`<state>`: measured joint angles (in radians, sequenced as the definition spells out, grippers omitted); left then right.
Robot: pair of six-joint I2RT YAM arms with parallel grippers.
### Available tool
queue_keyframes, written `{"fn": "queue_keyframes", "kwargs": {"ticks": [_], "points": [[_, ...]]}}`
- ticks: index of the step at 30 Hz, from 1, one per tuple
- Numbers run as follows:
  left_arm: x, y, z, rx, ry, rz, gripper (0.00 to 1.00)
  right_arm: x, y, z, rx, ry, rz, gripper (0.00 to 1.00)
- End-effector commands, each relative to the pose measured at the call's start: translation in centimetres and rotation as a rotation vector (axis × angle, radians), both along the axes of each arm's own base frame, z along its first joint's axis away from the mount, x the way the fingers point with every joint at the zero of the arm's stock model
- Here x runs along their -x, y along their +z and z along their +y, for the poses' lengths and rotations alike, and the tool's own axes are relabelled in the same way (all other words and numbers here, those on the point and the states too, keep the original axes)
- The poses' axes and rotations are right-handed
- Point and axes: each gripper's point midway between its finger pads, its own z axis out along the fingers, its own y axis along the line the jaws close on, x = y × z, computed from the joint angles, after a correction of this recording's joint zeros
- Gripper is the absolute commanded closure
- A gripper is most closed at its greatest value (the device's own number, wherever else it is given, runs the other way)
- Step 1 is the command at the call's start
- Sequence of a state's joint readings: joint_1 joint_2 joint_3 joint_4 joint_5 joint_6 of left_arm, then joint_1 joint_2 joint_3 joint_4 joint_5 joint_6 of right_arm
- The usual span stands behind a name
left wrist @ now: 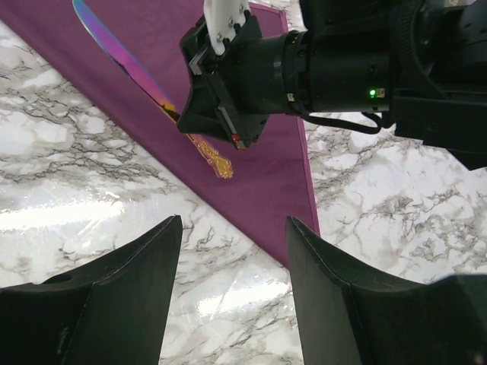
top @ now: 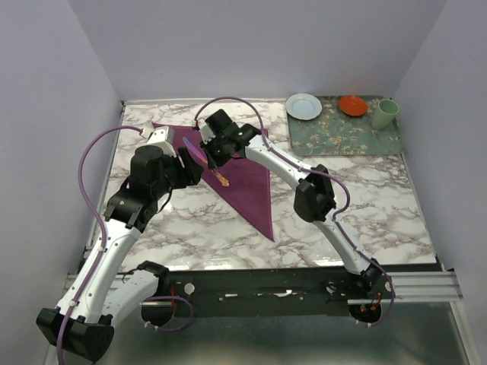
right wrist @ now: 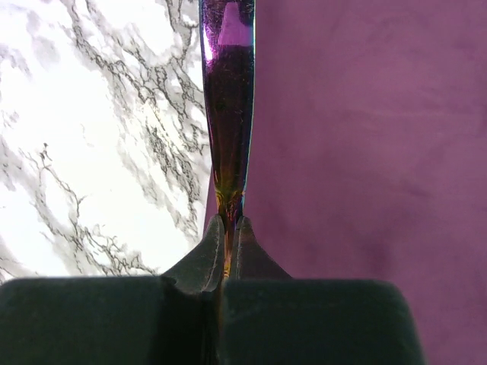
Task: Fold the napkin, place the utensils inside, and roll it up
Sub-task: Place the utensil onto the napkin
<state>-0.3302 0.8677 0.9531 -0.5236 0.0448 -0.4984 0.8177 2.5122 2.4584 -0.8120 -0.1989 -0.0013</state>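
Note:
The plum napkin (top: 247, 179) lies folded into a triangle on the marble table (top: 365, 205), one point toward the near edge. My right gripper (top: 212, 150) is shut on the knife (top: 190, 146) where blade meets handle. It holds the knife over the napkin's left edge. In the right wrist view the iridescent blade (right wrist: 228, 114) runs straight out from the fingertips (right wrist: 214, 245), with the napkin (right wrist: 365, 152) on the right. The left wrist view shows the knife (left wrist: 122, 57) tilted in the right gripper (left wrist: 221, 114). My left gripper (left wrist: 232, 224) hangs open over bare marble beside the napkin (left wrist: 259, 186).
A green floral mat (top: 346, 135) lies at the back right and carries a pale blue plate (top: 303, 106), a small orange dish (top: 352, 105) and a green cup (top: 384, 114). Grey walls close in the table on three sides.

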Motion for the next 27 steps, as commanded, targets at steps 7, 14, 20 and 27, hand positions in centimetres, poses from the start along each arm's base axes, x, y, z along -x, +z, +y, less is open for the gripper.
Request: {"fn": "queue_keyframes", "kwargs": {"ticks": [7,14,20,27], "points": [[0.7,0.0,0.7,0.007,0.025,-0.001,0.34,0.2,-2.0,2.2,-0.037,0.050,0.018,0.99],[0.8,0.4,0.7,0.010,0.023,-0.012,0.34,-0.2,-2.9,2.8,-0.059,0.019,0.035,0.99],[0.9,0.6,0.7,0.005,0.021,-0.017,0.34,0.1,-4.5,3.1,-0.066,0.013,0.082,0.99],[0.8,0.5,1.0,-0.004,0.027,-0.022,0.34,0.2,-5.2,2.2,-0.019,0.011,0.074,0.99]]}}
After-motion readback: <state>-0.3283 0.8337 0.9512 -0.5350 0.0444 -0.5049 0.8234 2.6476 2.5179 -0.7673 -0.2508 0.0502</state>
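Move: Beneath the right hand, which already holds the knife with its blade pointing forward-left, lies the middle of the napkin's diagonal edge, about 8 cm down and 1 cm left. The napkin's far-left corner is roughly 17 cm ahead and 18 cm left of this hand, and its near-right corner some 20 cm back and 20 cm right. From the left hand, that middle of the edge lies about 11 cm ahead, 4 cm right and 23 cm below. Lowering the knife towards the napkin's diagonal edge, the right hand sinks about 5 cm in two steps, pausing partway while it shifts some 2 cm to its left, then going down again. The closed fingers keep their pinch on the knife near where blade meets handle, the wrist tips only about 5 degrees, and the knife stays lined up along the edge. ##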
